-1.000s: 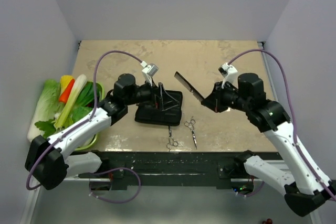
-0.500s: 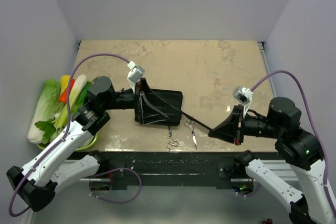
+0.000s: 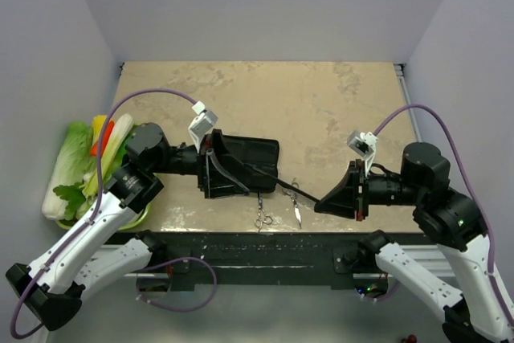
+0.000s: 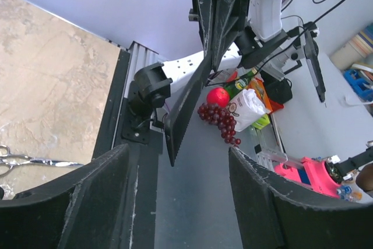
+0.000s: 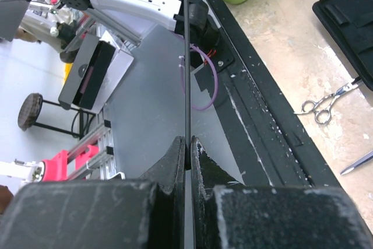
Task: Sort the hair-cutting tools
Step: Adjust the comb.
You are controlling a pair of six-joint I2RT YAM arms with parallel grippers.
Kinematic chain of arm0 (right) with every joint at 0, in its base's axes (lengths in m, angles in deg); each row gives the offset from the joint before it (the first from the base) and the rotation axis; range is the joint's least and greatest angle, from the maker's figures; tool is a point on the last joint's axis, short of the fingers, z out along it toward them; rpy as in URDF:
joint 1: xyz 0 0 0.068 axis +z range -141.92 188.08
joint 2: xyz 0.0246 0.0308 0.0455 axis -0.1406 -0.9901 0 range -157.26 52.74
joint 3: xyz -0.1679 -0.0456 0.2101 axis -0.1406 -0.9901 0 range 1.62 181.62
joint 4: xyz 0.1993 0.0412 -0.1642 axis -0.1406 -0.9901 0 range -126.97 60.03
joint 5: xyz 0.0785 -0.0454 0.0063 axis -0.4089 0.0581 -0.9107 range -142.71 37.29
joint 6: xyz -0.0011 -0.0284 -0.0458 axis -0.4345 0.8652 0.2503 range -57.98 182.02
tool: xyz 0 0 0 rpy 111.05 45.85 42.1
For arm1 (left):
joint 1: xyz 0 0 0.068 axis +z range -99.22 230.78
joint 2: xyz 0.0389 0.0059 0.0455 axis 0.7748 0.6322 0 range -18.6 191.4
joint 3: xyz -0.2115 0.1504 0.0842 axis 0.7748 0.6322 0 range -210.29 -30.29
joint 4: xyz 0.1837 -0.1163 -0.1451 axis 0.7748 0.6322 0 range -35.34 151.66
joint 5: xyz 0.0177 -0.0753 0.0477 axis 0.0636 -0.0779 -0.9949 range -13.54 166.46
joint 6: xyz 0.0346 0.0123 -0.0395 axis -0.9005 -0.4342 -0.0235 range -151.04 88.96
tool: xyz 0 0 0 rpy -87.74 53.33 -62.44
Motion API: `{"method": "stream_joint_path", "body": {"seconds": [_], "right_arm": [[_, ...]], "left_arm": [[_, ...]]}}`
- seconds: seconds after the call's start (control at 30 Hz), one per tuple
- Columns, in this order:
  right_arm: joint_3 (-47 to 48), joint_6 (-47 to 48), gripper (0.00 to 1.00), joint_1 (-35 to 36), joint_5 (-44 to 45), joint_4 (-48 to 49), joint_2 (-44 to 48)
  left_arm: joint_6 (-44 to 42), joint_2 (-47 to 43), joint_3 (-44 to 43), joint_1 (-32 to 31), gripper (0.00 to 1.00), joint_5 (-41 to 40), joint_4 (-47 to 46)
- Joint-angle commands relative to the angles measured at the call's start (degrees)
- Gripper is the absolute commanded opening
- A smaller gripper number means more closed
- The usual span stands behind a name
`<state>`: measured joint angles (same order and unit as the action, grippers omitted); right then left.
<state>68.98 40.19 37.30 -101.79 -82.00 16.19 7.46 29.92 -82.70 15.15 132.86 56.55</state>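
Note:
A slim black comb (image 3: 285, 183) hangs over the table's front, with my right gripper (image 3: 323, 202) shut on its right end. The comb (image 5: 186, 39) shows edge-on as a thin line rising from my right gripper (image 5: 187, 144). Its free tip points at the black fabric case (image 3: 250, 157). My left gripper (image 3: 213, 171) is at the case's left end. My left gripper (image 4: 178, 161) has its jaws wide apart with nothing between them, and the comb (image 4: 186, 94) shows beyond. Two silver scissors (image 3: 263, 218) (image 3: 295, 208) lie near the front edge.
A green basket (image 3: 132, 218) of vegetables (image 3: 84, 158) stands at the table's left edge. A black rail (image 3: 265, 247) runs along the front edge, close below the scissors. Grey walls close in the left, back and right sides.
My right arm swung from mid-table to the front, turning the comb until it points at the case. My left arm drew back left, and its jaws narrowed slightly.

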Motion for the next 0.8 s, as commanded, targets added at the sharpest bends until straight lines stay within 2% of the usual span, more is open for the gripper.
{"method": "stream_joint_path", "body": {"seconds": [0.0, 0.53, 0.67, 0.7, 0.77], "right_arm": [[0.1, -1.3, 0.0, 0.1, -2.2, 4.7, -1.8], [-5.1, -2.6, 0.0, 0.1, -3.1, 8.9, -2.6], [-5.4, -2.3, 0.0, 0.1, -3.0, 9.1, -3.3], [-5.3, -2.2, 0.0, 0.1, -3.0, 9.1, -3.4], [-5.3, -1.9, 0.0, 0.1, -3.0, 9.1, -3.7]], "left_arm": [[1.5, -0.5, 1.0, 0.1, 0.7, 2.6, -3.0], [-0.5, 0.6, -2.4, 0.1, 0.63, 2.7, -0.1], [-0.8, 1.4, -2.8, 0.2, 0.53, 2.6, -0.2], [-1.1, 1.6, -2.6, 0.2, 0.43, 2.5, -0.2], [-1.5, 2.0, -2.6, 0.1, 0.37, 2.2, 0.0]]}}
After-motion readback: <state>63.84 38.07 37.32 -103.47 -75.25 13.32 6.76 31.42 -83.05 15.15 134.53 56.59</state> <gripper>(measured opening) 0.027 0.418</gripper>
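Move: The comb is already in the right hand's shut fingers. From the left hand its middle lies about 7 cm to the right and 2 cm back, at about hand height, with the free end near the fingertips. From the right hand the left gripper's open jaws are about 14 cm to the left, 5 cm ahead and 1 cm higher. Some 30 cm below the left hand lie the black case, 15 cm ahead and 0 cm sideways, and the nearer scissors, 2 cm ahead and 4 cm right. Keeping its pinch on the comb's end, the right hand feeds the free end deeper between the left gripper's fingers: about 2 cm forward and 1.5 cm left, then also sinking just under 2 cm. The left hand stays almost in place and narrows its jaws around that end, from about three-quarters to under half open; a grip by them can't be seen yet. ##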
